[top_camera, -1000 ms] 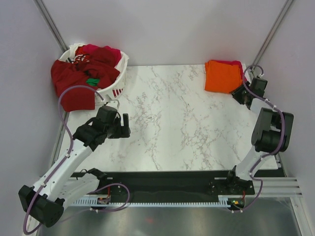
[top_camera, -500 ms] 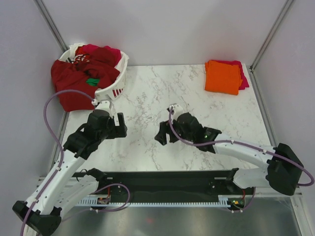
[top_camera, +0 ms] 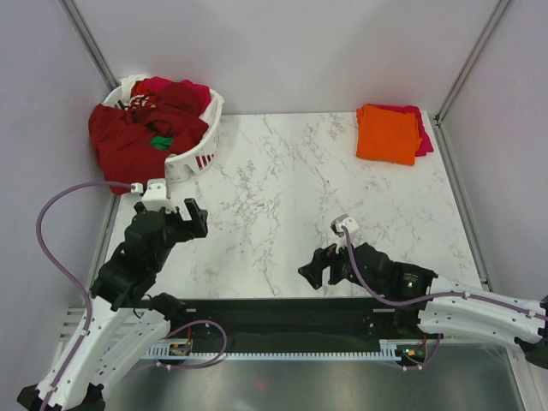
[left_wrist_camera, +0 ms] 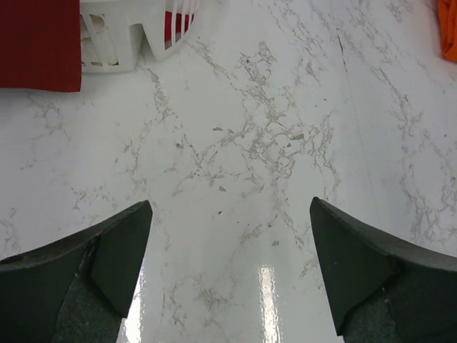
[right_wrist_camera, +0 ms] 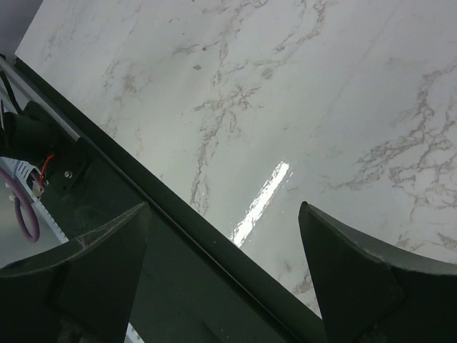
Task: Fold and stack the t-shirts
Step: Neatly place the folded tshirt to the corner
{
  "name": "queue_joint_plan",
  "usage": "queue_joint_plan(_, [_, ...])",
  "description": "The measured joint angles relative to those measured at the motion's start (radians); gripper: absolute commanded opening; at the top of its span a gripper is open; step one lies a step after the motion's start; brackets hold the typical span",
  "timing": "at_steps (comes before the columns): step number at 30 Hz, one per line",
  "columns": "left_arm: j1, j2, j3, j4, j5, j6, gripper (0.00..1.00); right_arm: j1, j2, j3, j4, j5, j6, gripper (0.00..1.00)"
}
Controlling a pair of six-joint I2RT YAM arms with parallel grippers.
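Observation:
A folded bright orange t-shirt (top_camera: 385, 133) lies on a magenta-pink one (top_camera: 422, 137) at the table's far right corner. More t-shirts, dark red (top_camera: 128, 154), crimson (top_camera: 175, 90) and a bit of green (top_camera: 161, 141), are heaped in the white basket (top_camera: 205, 141) at the far left. The dark red one hangs over the basket's side (left_wrist_camera: 39, 43). My left gripper (top_camera: 190, 219) (left_wrist_camera: 230, 204) is open over bare marble, a short way in front of the basket (left_wrist_camera: 121, 43). My right gripper (top_camera: 318, 267) (right_wrist_camera: 223, 207) is open and empty, low over the table's near edge.
The marble table top (top_camera: 282, 197) lies between the basket and the stack. A black rail (right_wrist_camera: 178, 250) runs along the near edge, right under my right gripper. A sliver of the orange shirt (left_wrist_camera: 450, 28) shows at the left wrist view's right border.
My right arm swung from the stack at the far right corner to the near edge and its jaws opened. My left arm rose a little.

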Motion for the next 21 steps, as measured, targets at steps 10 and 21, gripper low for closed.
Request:
queue_joint_plan(10, [0.000,0.184,0.075,0.096,-0.212,0.127,1.00,0.000,-0.074,-0.059,-0.091,0.040,0.013,0.93])
queue_joint_plan(21, [0.211,0.598,0.275,0.366,-0.170,0.230,1.00,0.001,0.019,0.089,-0.181,0.176,-0.044,0.95])
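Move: The red shirts heaped in the laundry basket lie some 32 cm ahead of the empty left hand, about 9 cm to its left and 8 cm below. The green cloth is about 28 cm ahead, 8 cm left, 8 cm below; the bright pink cloth about 42 cm ahead, 4 cm left, 6 cm below. From the right hand, also empty, those red shirts are about 41 cm ahead, 50 cm left and roughly 2 cm higher. Heading for the basket of red shirts, the left hand sweeps forward nearly 15 cm, picking up speed, while drifting about 5 cm left and rising 4 cm. It rolls its left side up and swings counter-clockwise, each roughly 15 degrees, fingers staying wide open and touching nothing. Open too, the right hand eases right and down about 3 cm each, then rises again, edging forward near the table's front edge. ##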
